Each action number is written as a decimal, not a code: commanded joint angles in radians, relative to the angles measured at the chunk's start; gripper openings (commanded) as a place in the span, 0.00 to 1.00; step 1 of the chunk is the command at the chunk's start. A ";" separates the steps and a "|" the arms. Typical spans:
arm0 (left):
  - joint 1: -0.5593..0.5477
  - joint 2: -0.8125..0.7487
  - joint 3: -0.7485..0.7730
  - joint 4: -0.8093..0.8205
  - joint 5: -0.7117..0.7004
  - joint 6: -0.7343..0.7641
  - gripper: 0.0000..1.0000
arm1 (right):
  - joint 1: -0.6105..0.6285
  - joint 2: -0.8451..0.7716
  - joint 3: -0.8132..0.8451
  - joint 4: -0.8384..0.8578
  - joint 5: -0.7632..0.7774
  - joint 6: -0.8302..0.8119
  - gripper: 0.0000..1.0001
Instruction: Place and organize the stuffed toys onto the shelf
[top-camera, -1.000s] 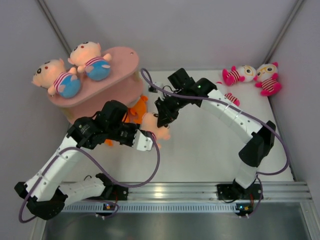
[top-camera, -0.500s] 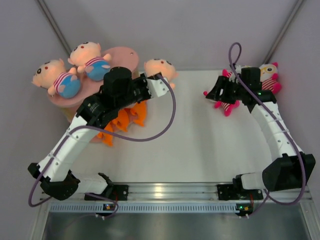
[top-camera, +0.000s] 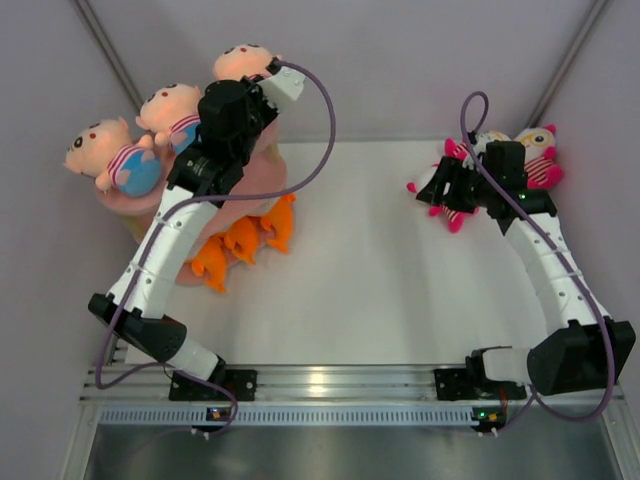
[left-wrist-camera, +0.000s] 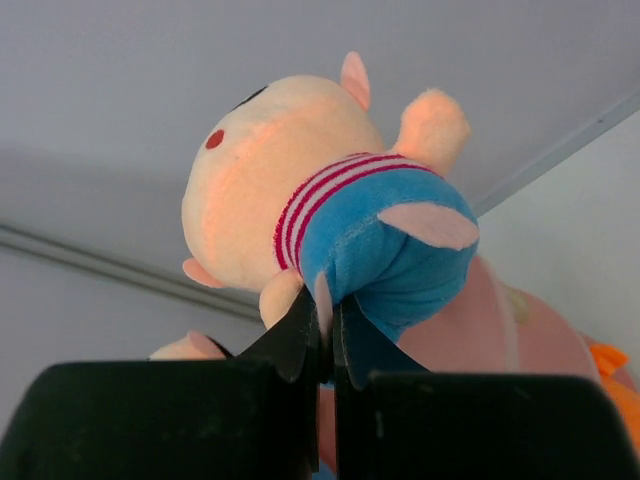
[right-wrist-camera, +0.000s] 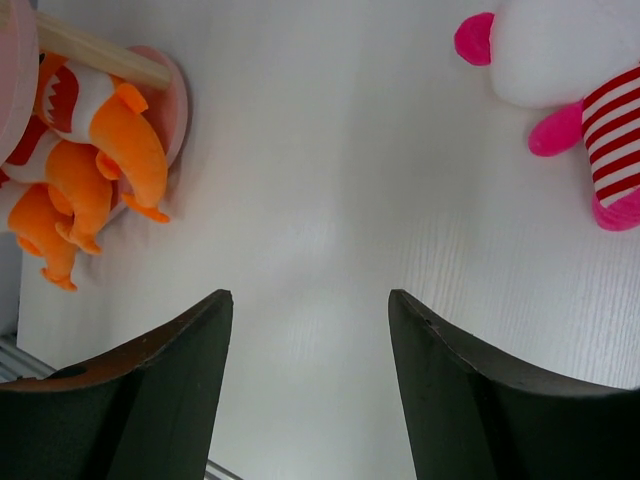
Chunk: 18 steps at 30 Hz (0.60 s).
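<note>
My left gripper is shut on the blue pants of a peach-headed boy doll, which hangs above the far end of the pink shelf. Two more boy dolls lie on the shelf's top board. At the back right my right gripper stands open and empty over bare table. Beside it lies a white, pink-limbed striped doll, partly hidden under the arm. Another white doll lies in the corner.
Orange plush animals are bunched on the shelf's lower board, next to a wooden post. Grey walls close in the back and both sides. White table spreads between the two arms.
My left arm has carried the boy doll from the table's middle up over the shelf's far end. The right gripper let go, opened, and swung to the back right beside the white dolls.
</note>
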 joint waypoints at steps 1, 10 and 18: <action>0.088 -0.026 -0.005 0.096 -0.017 -0.086 0.00 | 0.001 -0.011 -0.003 0.035 -0.001 -0.003 0.64; 0.181 -0.097 -0.154 0.097 0.071 -0.127 0.00 | 0.001 -0.028 -0.024 0.038 0.007 -0.002 0.64; 0.184 -0.166 -0.216 0.091 0.099 -0.151 0.00 | 0.003 -0.020 -0.020 0.037 -0.001 0.000 0.64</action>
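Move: Hanging from the left fingers, the third stuffed toy is bound for the free right end of the shelf top, about 6 cm to this hand's left, level with it fore and aft, and some 8 cm below. The middle toy sits about 17 cm left, 5 cm back and 6 cm lower; the outermost toy about 32 cm left, 13 cm back and 6 cm lower. From the right hand the free end lies some 41 cm left, 9 cm ahead and 14 cm higher. Swinging left about 6.5 cm, most of it early, the left hand carries the pinched toy over the shelf's free end towards the middle toy, sinks about 4 cm, then eases back a little. It turns slightly counter-clockwise and keeps its fingers shut on the toy's lower body, bringing the toy's head and side up against the middle toy. ##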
